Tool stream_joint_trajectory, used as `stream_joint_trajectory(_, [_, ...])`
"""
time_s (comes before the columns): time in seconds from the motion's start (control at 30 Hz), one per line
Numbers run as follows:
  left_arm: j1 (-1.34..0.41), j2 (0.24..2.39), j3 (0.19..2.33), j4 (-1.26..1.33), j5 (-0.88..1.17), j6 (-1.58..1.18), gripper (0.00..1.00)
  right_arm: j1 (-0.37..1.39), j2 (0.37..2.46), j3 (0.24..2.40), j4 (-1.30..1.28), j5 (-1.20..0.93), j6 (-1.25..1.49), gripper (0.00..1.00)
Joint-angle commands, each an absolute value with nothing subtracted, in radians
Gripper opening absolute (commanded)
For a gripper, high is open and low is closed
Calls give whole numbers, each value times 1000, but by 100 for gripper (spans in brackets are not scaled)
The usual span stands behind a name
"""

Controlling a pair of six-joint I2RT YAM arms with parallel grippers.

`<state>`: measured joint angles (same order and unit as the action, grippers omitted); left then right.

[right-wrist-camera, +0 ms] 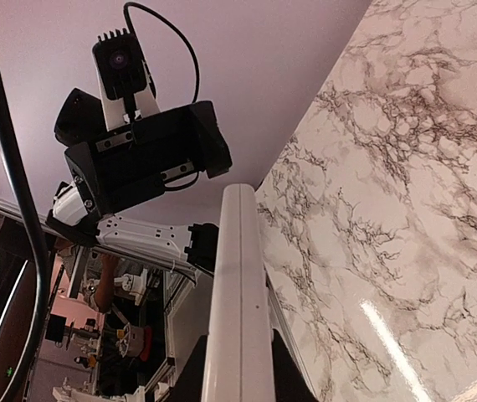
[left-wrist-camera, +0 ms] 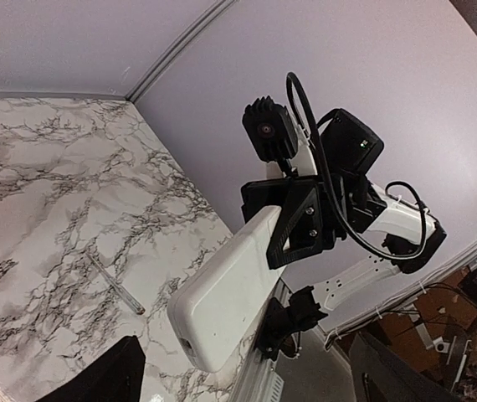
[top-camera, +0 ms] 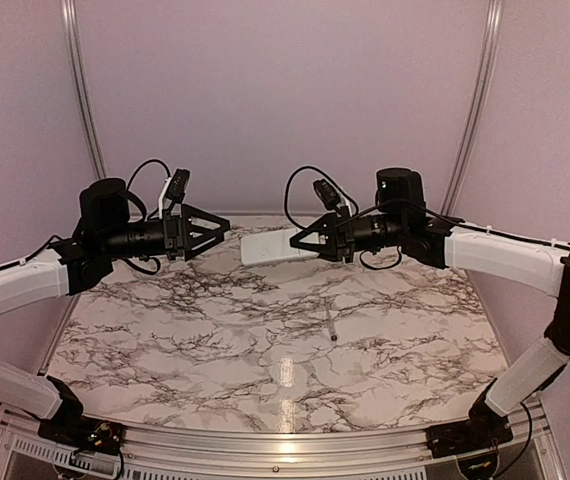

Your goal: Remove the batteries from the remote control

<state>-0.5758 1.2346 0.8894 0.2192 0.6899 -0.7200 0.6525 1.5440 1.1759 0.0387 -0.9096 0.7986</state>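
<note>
My right gripper (top-camera: pixel 303 243) is shut on the remote control (top-camera: pixel 265 248), a flat white bar held in the air over the far side of the table, its free end pointing left. The right wrist view shows its narrow edge (right-wrist-camera: pixel 238 285) rising from between my dark fingers (right-wrist-camera: pixel 184 381). My left gripper (top-camera: pixel 220 227) stands open just left of that free end, apart from it. In the left wrist view the rounded end (left-wrist-camera: pixel 213 310) faces my open jaws. The batteries are hidden. A slim grey cylinder (top-camera: pixel 332 327) lies on the marble; I cannot tell if it is a battery.
The marble-patterned table (top-camera: pixel 215 340) has pale lavender walls close behind and on both sides. An aluminium rail (top-camera: pixel 285 445) runs along the near edge by the arm bases. The slim cylinder (left-wrist-camera: pixel 117 285) lies below and in front of the right gripper.
</note>
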Motion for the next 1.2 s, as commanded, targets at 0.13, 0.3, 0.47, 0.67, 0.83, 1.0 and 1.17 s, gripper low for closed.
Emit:
stream_joint_trajectory(0.13, [-571, 1330, 896, 496, 813, -950, 82, 660, 1500, 1219, 210, -941, 897, 2])
stream_joint_trajectory(0.3, [-574, 1393, 923, 527, 832, -991, 77, 660, 1500, 1207, 252, -941, 927, 2])
stream_joint_trajectory(0.47, [-589, 1465, 919, 656, 834, -1090, 65, 659, 1519, 1190, 288, -934, 979, 2])
stream_joint_trajectory(0.67, [-595, 1515, 879, 862, 828, -1244, 55, 660, 1531, 1161, 325, -931, 1011, 2])
stream_joint_trajectory(0.83, [-613, 1548, 876, 933, 843, -1303, 54, 660, 1553, 1168, 317, -926, 1023, 3])
stream_joint_trajectory(1.0, [-626, 1561, 873, 947, 853, -1334, 53, 660, 1570, 1173, 318, -914, 1024, 2])
stream_joint_trajectory(1.17, [-632, 1565, 879, 945, 870, -1354, 44, 661, 1578, 1162, 312, -909, 1016, 3])
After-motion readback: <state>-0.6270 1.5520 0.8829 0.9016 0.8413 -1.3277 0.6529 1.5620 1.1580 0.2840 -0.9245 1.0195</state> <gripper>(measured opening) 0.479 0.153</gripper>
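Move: The left hand is empty and faces the remote control. The remote's middle is roughly 12 cm to this hand's right, level fore and aft, and 3 cm below it, with the near end only about 4 cm off. The right hand already holds the remote, whose middle lies about 4 cm to its left and 1 cm below. On the table, a thin tube lies some 8 cm to the right hand's right, level fore and aft and about 28 cm below. Keeping its pinch on the remote's right end, the right hand lifts it about 4 cm, tips its free end up slightly, then sinks a centimetre. The left hand slides some 5 cm right towards that free end, bowing a little forward and back, while its wrist rolls and squares up to the remote with fingertips tipping up. Its fingers narrow to about half open around the end; a firm touch there can't be seen. ##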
